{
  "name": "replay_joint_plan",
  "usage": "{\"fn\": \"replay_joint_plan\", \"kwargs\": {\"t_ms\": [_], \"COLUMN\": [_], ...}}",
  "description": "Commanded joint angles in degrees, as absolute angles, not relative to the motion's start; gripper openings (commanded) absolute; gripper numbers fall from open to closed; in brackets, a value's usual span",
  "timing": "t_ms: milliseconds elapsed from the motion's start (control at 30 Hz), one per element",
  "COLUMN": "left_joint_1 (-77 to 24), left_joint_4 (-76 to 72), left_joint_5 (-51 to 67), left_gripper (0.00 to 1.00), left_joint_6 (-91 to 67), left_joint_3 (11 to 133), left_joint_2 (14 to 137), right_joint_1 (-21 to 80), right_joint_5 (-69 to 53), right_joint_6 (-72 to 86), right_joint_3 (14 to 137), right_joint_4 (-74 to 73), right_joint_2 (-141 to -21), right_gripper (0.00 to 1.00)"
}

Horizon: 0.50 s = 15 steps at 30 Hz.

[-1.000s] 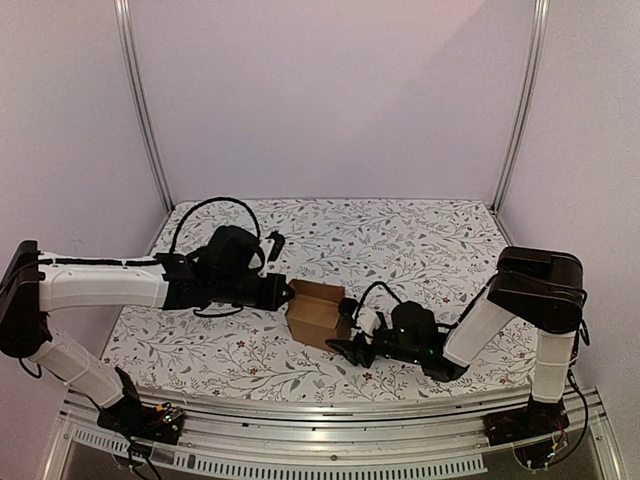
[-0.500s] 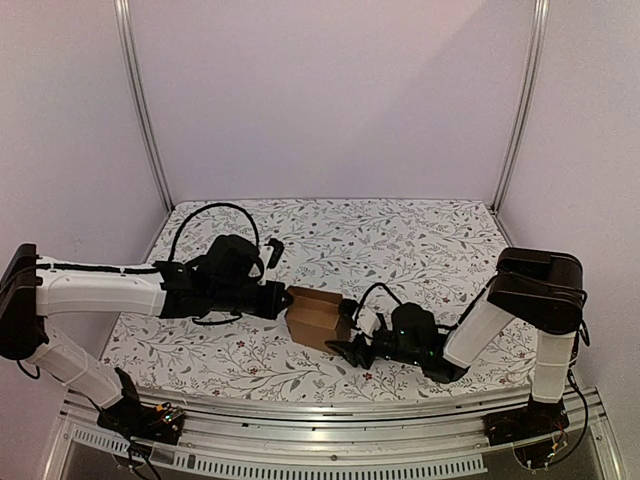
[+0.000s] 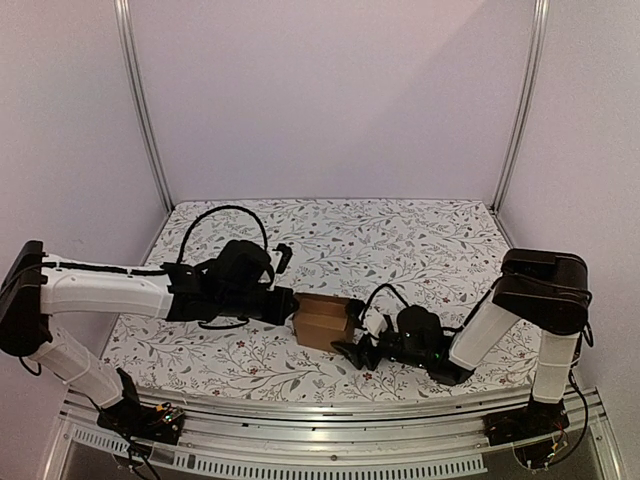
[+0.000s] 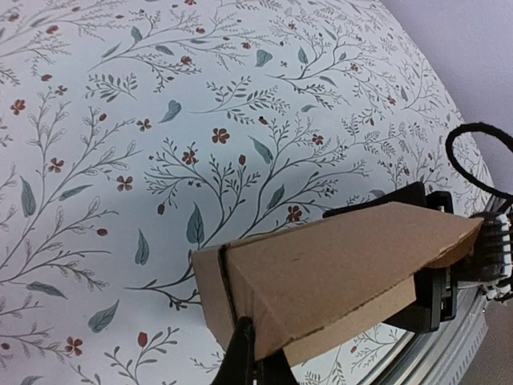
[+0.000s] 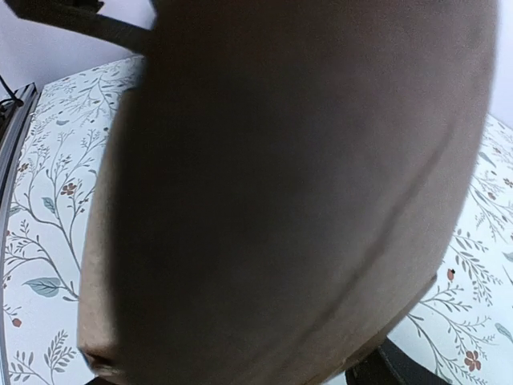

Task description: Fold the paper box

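The paper box (image 3: 322, 320) is a small brown cardboard cube on the floral table, near the front centre. My left gripper (image 3: 291, 304) is shut, and its tips touch the box's left wall. In the left wrist view the paired fingertips (image 4: 244, 353) press at a seam of the box (image 4: 337, 273). My right gripper (image 3: 349, 332) straddles the box's right end with its jaws spread wide. The box (image 5: 280, 200) fills most of the right wrist view, with parts of both dark fingers (image 5: 401, 367) showing. Whether the right pads press on the cardboard is hidden.
The floral table cover (image 3: 400, 240) stretches behind the box to the back wall. Metal frame posts (image 3: 140, 110) stand at the back corners. An aluminium rail (image 3: 330, 405) runs along the near edge by the arm bases.
My left gripper has pushed to the right against the box. The box has shifted slightly right and turned squarer. The right gripper has drawn back a little with it.
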<state>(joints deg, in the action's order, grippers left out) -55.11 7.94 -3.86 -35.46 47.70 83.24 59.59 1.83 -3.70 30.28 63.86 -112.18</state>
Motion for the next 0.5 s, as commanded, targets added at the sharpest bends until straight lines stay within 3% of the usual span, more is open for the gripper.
{"fn": "replay_joint_plan", "kwargs": {"t_ms": [0, 167, 200, 233, 467], "left_joint_1": [-58.18, -58.29, -58.3, -58.27, -58.41], "left_joint_4": [23.39, 24.91, 25.14, 25.52, 27.56], "left_joint_5": [0.76, 0.18, 0.19, 0.18, -2.71], "left_gripper": [0.0, 0.0, 0.0, 0.0, 0.0], "left_joint_6": [-36.84, -37.26, -37.41, -37.44, -37.84], "left_joint_3": [47.07, 49.03, 49.37, 49.84, 52.98], "left_joint_2": [86.52, 87.25, 87.61, 87.75, 89.39], "right_joint_1": [58.17, 58.15, 58.15, 58.17, 58.12], "right_joint_5": [8.4, 6.49, 5.88, 5.27, 3.09], "right_joint_6": [-1.28, -1.02, -0.97, -0.84, -0.26], "right_joint_3": [28.84, 27.64, 27.42, 27.05, 23.54], "right_joint_4": [62.36, 60.78, 60.55, 60.41, 51.63], "right_joint_2": [-108.59, -105.35, -104.77, -104.35, -94.61], "right_gripper": [0.76, 0.84, 0.95, 0.98, 0.99]}}
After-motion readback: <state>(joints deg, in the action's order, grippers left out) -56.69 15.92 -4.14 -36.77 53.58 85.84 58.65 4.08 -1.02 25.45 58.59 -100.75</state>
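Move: The left fingers are shut on the upper left edge of the paper box, whose middle lies about 6 cm to their right, 2 cm back and 4 cm lower. From the right hand, whose half-open fingers straddle the box's right end, that middle is some 4 cm to the left, 1 cm ahead and 2 cm higher; the left fingertips are about 10 cm to its left, 3 cm farther out and 6 cm up. The right hand lets go of the box's right end: its fingers spread from partly open to fully wide while it slips off to the right and then climbs, ending about 3 cm right and 3 cm higher, with the wrist turned only slightly clockwise. The left hand keeps its pinch on the box's upper left edge and eases about 1 cm back and to the right, tilting barely. ##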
